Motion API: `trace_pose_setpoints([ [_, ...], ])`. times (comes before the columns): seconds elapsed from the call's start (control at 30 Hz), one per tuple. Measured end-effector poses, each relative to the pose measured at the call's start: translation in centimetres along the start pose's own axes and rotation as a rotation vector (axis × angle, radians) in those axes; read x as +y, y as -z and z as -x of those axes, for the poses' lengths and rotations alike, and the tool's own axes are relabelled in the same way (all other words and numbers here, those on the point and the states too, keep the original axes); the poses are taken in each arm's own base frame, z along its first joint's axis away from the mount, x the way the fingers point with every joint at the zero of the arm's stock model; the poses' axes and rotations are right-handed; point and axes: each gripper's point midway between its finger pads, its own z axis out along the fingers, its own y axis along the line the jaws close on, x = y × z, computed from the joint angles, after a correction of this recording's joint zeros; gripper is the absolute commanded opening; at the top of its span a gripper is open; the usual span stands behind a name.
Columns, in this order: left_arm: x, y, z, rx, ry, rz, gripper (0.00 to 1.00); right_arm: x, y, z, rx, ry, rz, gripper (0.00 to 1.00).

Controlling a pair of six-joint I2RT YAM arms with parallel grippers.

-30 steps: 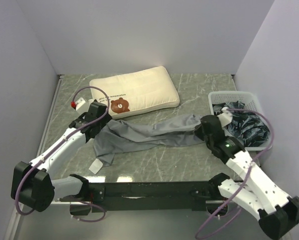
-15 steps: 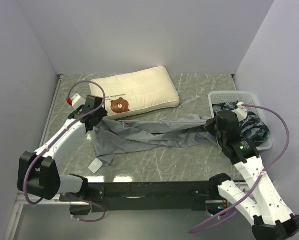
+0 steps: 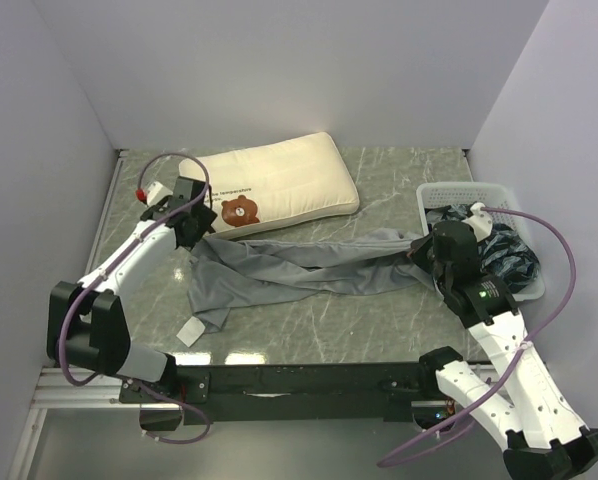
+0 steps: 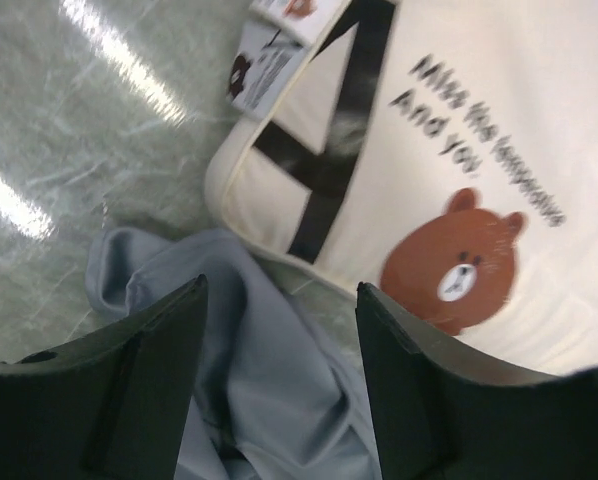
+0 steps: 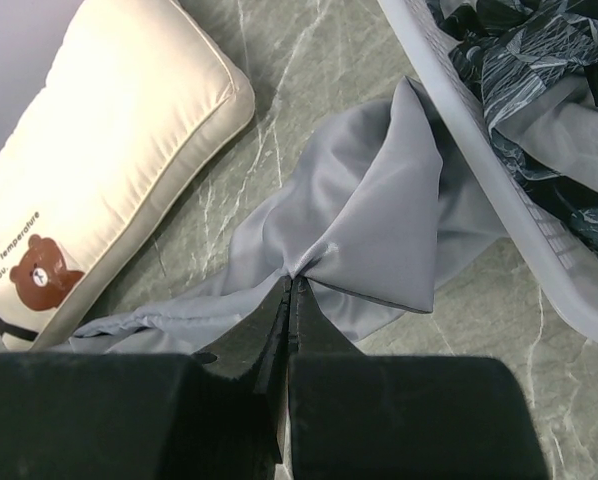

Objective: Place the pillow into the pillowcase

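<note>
The cream pillow (image 3: pixel 279 185) lies at the back of the table, its bear face at the left end. The grey pillowcase (image 3: pixel 299 265) is stretched in a crumpled band across the middle, its white tag (image 3: pixel 191 333) near the front left. My left gripper (image 3: pixel 194 232) hovers open over the pillowcase's left end, just in front of the bear face. In the left wrist view the gripper (image 4: pixel 279 290) straddles the grey fabric (image 4: pixel 269 370) beside the pillow (image 4: pixel 479 150). My right gripper (image 5: pixel 291 278) is shut on a pinched fold of the pillowcase (image 5: pixel 379 220) at its right end.
A white plastic basket (image 3: pixel 479 190) holding dark patterned cloth stands at the right, close to the right gripper. In the right wrist view its rim (image 5: pixel 479 150) touches the grey fabric. Walls enclose the table on three sides.
The right gripper drew the pillowcase's right end toward the basket, stretching it out. The left gripper moved back toward the pillow's bear end, and its jaws narrowed somewhat.
</note>
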Motion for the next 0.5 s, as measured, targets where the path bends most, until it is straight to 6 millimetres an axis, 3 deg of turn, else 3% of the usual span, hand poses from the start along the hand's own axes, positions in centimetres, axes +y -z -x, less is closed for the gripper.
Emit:
trace_pose_setpoints([
  [0.17,2.0,-1.8,-2.9,0.080,0.005,0.062,0.60,0.0,-0.1,-0.1,0.007,0.005,-0.002,0.00],
  [0.27,2.9,-3.0,-4.4,0.114,0.010,0.088,0.50,0.0,-0.2,-0.2,0.011,0.007,-0.004,0.00],
  [0.37,3.9,-4.2,-5.7,0.143,0.005,0.128,0.23,0.4,-0.4,-0.1,0.020,0.009,-0.004,0.00],
  [0.4,4.1,-4.5,-6.0,0.147,0.003,0.139,0.01,0.6,-0.5,0.0,0.022,0.009,-0.002,0.00],
  [0.5,4.8,-5.3,-6.2,0.151,-0.022,0.181,0.01,1.5,-0.4,0.7,0.021,0.005,0.010,0.00],
])
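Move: The pillowcase's upper left edge, which the open left fingers are about to take, lies roughly 10 cm below the left hand, about 2 cm back and 1 cm to its right. The pillow's middle is some 14 cm ahead and 16 cm to the right of this hand, its bear print about 9 ahead and 9 right; the pillowcase's white label sits some 20 cm back and 4 left. From the right hand that edge is about 48 cm left, 7 ahead and 18 below. The left hand sinks some 9 cm, easing back about 2 cm past the pillow's near left corner while its fingers tip roughly 15 degrees steeper, then shuts them at the bottom to pinch the pillowcase's upper left edge close to the table. Its closing comes mostly at the end of the drop, while the right hand keeps its shut grip on the raised right end of the pillowcase, creeping only about a centimetre forward and up late on. ##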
